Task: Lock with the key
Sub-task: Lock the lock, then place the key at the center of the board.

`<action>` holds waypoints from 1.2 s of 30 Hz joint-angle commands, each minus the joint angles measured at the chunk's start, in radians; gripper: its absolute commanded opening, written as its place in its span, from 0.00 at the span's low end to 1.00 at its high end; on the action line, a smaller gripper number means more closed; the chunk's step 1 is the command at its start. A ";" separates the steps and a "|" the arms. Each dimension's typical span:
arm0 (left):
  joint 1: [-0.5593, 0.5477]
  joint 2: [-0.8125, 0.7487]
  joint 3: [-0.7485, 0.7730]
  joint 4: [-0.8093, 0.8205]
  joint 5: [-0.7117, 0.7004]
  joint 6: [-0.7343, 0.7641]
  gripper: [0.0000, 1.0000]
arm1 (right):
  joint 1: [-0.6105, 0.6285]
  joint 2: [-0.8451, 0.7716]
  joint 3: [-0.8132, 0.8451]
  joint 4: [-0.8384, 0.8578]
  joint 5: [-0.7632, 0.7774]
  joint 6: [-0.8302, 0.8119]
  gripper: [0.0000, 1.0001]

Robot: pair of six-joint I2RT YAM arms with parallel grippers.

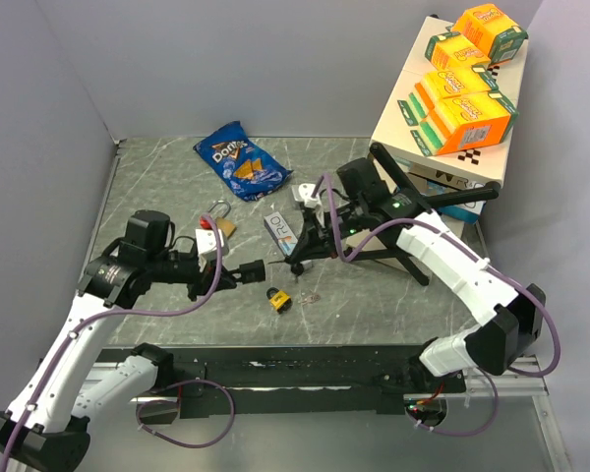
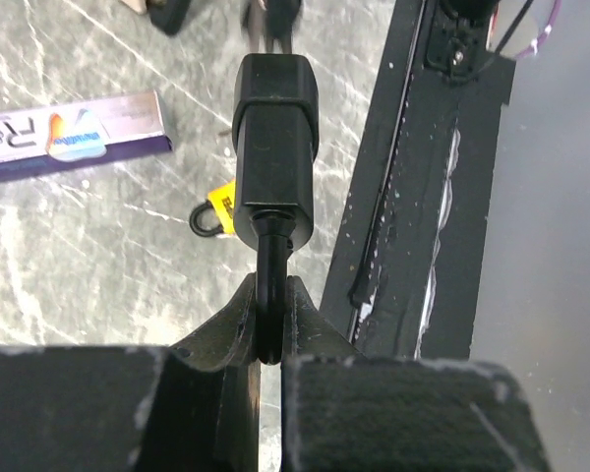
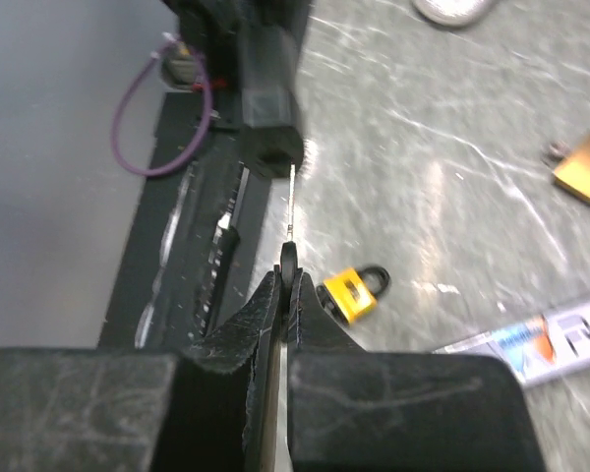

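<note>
My left gripper (image 1: 232, 273) is shut on the shackle of a black padlock (image 1: 253, 267), holding it above the table with its body pointing right. In the left wrist view the shackle sits between my fingertips (image 2: 272, 300) and the lock body (image 2: 275, 138) extends away. My right gripper (image 1: 299, 258) is shut on a key (image 3: 291, 211) by its black head. The thin blade points at the black padlock's (image 3: 271, 103) bottom face. Its tip is right at that face; I cannot tell if it is inside.
A yellow padlock (image 1: 278, 300) lies on the table below the grippers, with loose keys (image 1: 308, 294) beside it. A white-purple box (image 1: 280, 232), a brass padlock (image 1: 222, 222) and a Doritos bag (image 1: 241, 159) lie further back. Stacked snack boxes (image 1: 462, 84) stand at back right.
</note>
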 commanded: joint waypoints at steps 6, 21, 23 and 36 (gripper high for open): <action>0.028 -0.064 -0.066 0.021 -0.024 0.053 0.01 | -0.069 -0.106 -0.037 -0.072 0.016 -0.087 0.00; 0.390 0.029 -0.050 0.310 -0.317 -0.567 0.01 | 0.144 0.119 -0.123 0.414 0.332 0.397 0.00; 0.443 0.076 -0.018 0.300 -0.341 -0.596 0.01 | 0.179 0.162 -0.111 0.439 0.327 0.447 0.00; 0.558 0.147 0.071 0.170 -0.406 -0.583 0.01 | 0.290 0.431 -0.084 0.651 0.295 0.678 0.00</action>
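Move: The left gripper holds the black lock and is bound for clear table about 14 cm ahead and 16 cm left; the gold padlock lies roughly 26 cm ahead and 3 left of it, the white mouse some 13 ahead and 26 left, the table some 21 cm below. The right gripper, key in its fingers, is bound for table about 11 cm left and 24 below; the yellow padlock lies about 2 ahead and 3 left, the small keys 3 ahead and 4 right. Draw the right gripper a further 2 or 3 cm right, keeping hold of the key, then swing it left and sink it about 15 cm towards the table just left of the yellow padlock, fingers tipping further down. Meanwhile carry the black lock away in the left gripper, dipping some 4 cm, then forward and left, turning about 65 degrees counter-clockwise until it points ahead. Keep both grippers shut. ##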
